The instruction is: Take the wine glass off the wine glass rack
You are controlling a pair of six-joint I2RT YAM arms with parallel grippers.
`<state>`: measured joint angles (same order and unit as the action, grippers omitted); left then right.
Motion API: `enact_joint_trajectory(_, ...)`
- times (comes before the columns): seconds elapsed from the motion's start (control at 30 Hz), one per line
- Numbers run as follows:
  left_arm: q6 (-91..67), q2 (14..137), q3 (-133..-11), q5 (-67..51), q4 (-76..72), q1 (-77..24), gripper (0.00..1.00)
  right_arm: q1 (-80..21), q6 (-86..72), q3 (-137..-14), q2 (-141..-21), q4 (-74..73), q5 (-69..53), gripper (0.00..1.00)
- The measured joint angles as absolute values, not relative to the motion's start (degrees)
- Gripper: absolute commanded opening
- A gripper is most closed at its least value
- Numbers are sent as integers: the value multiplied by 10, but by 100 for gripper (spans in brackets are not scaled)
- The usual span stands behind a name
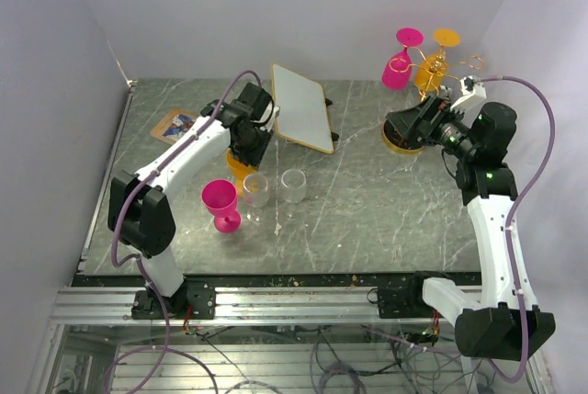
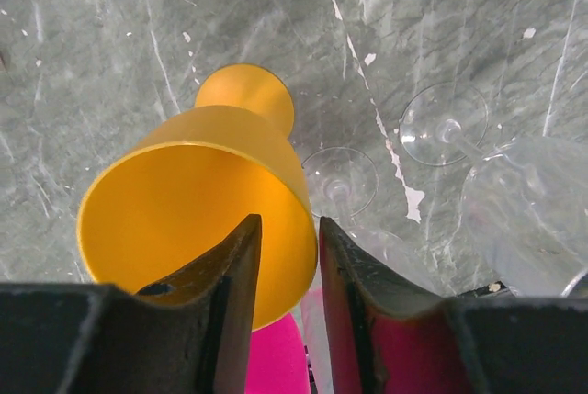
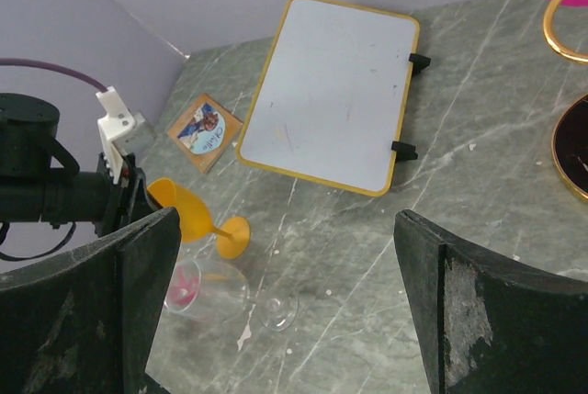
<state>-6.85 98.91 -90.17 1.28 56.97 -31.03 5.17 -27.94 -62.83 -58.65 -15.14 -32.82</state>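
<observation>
The wine glass rack (image 1: 452, 61), thin gold wire on a round dark base (image 1: 397, 146), stands at the back right. A pink wine glass (image 1: 399, 68) and an orange one (image 1: 432, 68) hang upside down from it. My right gripper (image 1: 409, 126) is wide open up by the rack, nothing between its fingers (image 3: 496, 311). An orange wine glass (image 2: 202, 201) stands on the table left of centre. My left gripper (image 2: 287, 229) straddles its rim, one finger inside the bowl, one outside, jaws parted with a thin gap showing.
A pink glass (image 1: 220, 201) and two clear glasses (image 1: 255, 189) (image 1: 294, 185) stand near the orange one. A yellow-framed whiteboard (image 1: 301, 106) lies at the back centre, a small picture card (image 1: 175, 124) at the back left. Walls close in on three sides.
</observation>
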Motion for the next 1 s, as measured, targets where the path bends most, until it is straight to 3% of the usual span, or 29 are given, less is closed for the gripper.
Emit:
enact_joint_trajectory(0.2, -68, 987, -992, 30, 583, -308, 62, 52, -275, -646, -590, -163, -325, 100)
enact_joint_trajectory(0.43, -78, 898, -1076, 28, 475, -307, 70, 51, -265, -662, -595, -191, -302, 100)
enact_joint_trajectory(0.57, -97, 806, -998, 10, 322, -306, 78, 51, -263, -695, -611, -219, -274, 100)
enact_joint_trajectory(0.73, -112, 693, -839, -17, 133, -306, 78, 51, -263, -772, -658, -261, -210, 99)
enact_joint_trajectory(1.0, -85, 635, -715, -22, 24, -305, 79, 52, -269, -917, -769, -307, -75, 98)
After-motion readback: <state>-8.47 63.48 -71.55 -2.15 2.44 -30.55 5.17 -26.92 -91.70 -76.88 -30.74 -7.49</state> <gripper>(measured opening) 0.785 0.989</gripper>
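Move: The left hand's fingers straddle the rim of the standing orange glass, its middle level with the hand, some 3 cm left and 7 below. Equally low stand the pink glass 10 cm back and 7 left, and two clear ones: 9 back in line, and 8 back, 11 right. From the right hand, the hanging orange glass is about 24 cm ahead, 13 right, 9 lower; the hanging pink one 24 ahead, 5 right, equally low. The left hand opens its fingers further and lifts off the standing orange glass, swinging forward a few centimetres and back again as it climbs quickly by about 28 cm, the wrist tipping up until the fingers point roughly level. The right hand all but waits at first, then speeds up forward and to the right, some 8 cm each way and rising about 5, towards the hanging orange glass on the rack, turning clockwise with its fingers still wide open and holding nothing. ##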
